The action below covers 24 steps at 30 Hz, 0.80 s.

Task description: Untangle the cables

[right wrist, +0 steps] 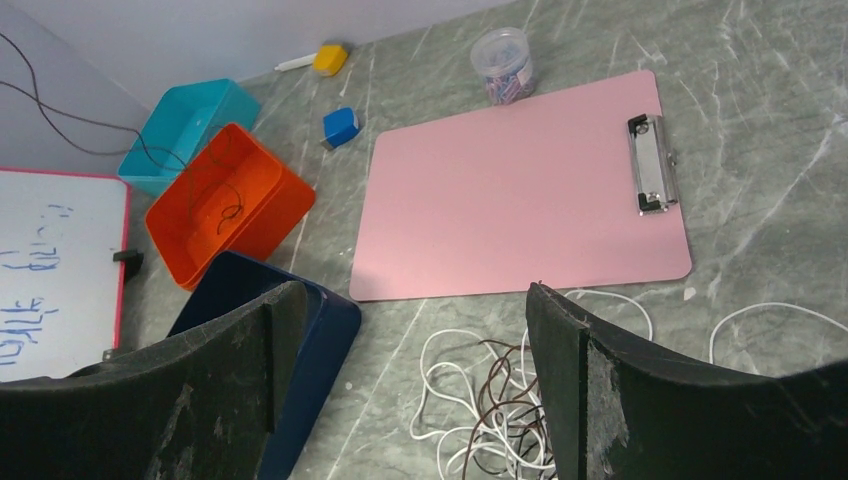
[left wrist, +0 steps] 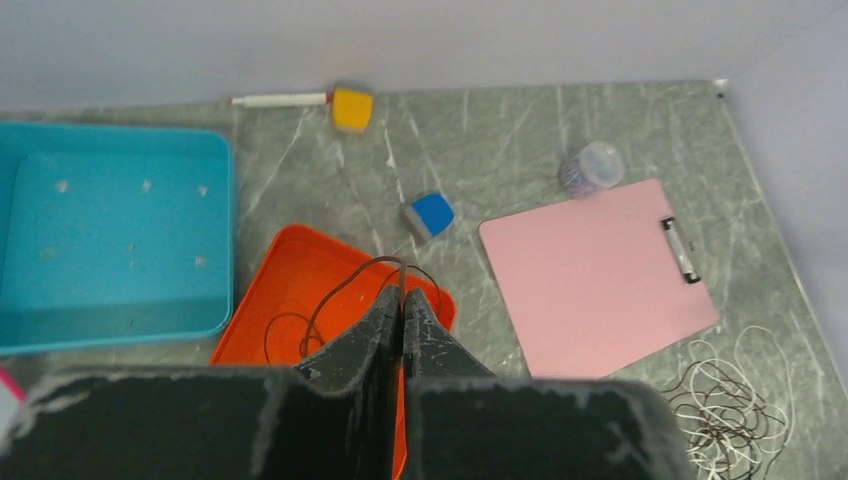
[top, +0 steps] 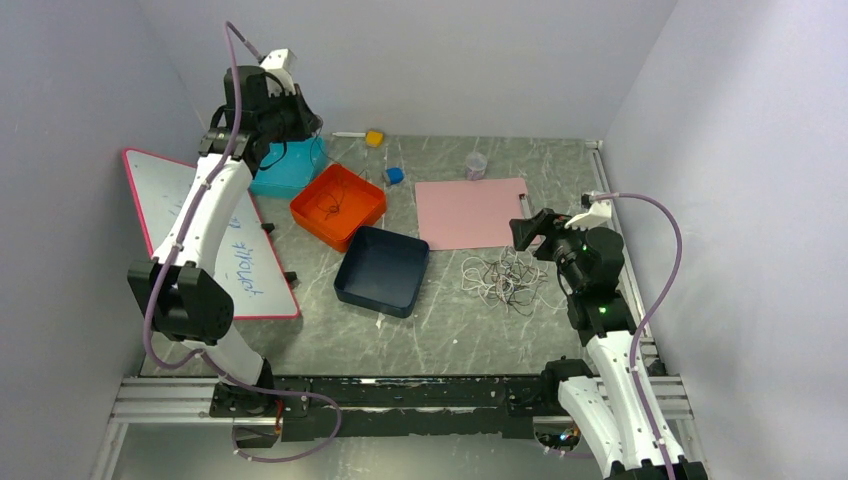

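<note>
My left gripper [left wrist: 403, 298] is raised above the orange tray [left wrist: 270, 290] at the back left and is shut on a thin dark brown cable [left wrist: 330, 296]. That cable arcs out of the fingertips and its loose end loops inside the tray [top: 333, 206]. The other cables [top: 508, 278], white and dark brown, lie in a small tangle on the table in front of the pink clipboard. My right gripper [right wrist: 412, 296] hovers open well above the table, holding nothing. The tangle's right part is hidden behind its right finger [right wrist: 600, 380].
A dark blue tray [top: 375, 297] sits left of the tangle. A teal tray [top: 283, 178], a whiteboard [top: 150, 190], the pink clipboard [top: 470, 212], a blue block [top: 395, 175], a yellow block [top: 374, 138] and a small jar [top: 476, 165] are also on the table.
</note>
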{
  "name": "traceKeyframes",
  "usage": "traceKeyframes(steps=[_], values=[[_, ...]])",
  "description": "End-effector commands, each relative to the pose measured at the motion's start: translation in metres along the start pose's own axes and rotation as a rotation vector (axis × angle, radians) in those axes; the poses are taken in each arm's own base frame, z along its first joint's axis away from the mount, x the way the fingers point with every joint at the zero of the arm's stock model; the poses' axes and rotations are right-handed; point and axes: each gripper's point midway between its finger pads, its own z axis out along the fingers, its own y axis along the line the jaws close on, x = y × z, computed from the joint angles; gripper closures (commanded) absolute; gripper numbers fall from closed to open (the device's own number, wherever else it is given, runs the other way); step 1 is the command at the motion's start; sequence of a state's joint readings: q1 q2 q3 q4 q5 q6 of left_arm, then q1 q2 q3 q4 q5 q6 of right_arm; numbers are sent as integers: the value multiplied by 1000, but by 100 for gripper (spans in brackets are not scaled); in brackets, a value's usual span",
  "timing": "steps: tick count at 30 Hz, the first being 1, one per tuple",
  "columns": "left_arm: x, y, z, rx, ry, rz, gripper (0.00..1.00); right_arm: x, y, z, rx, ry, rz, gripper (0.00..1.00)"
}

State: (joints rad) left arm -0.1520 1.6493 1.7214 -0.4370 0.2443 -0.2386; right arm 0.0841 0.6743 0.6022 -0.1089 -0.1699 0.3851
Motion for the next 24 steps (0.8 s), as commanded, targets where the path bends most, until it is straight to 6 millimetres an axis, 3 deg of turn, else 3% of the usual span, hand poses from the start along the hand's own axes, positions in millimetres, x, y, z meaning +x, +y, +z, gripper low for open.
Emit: traceKeyframes(steps=[1,11,24], values=[[-5,17,5,-65,-49,17,93,-1,2,1,-18,-11,4,16],[41,41,24,-128,57,11,93,3,1,2,-19,-6,9,16],[160,72,94,-105,390,-50,93,7,3,4,-35,10,11,16]])
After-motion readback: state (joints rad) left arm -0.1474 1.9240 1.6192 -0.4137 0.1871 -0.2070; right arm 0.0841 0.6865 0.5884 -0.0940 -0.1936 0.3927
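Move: The orange tray, where the dark cable is to go, lies roughly 30 cm below the left hand that holds the cable, about 2 cm ahead and 3 cm to its right. The teal tray stands some 18 cm ahead and 15 cm left of that hand, the navy tray about 19 cm back and 17 cm right, the blue block 13 cm ahead and 19 cm right. From the right hand, the orange tray lies roughly 20 cm ahead, 47 cm left and 21 cm below. The dark cable, already partly coiled in the orange tray, is lowered farther into it by the left hand, which sinks about 18 cm towards the tray, slowly at first, then faster, easing only a little forward. The wrist tips the fingertips some 20 degrees farther down, and the shut fingers keep their pinch on the cable. ##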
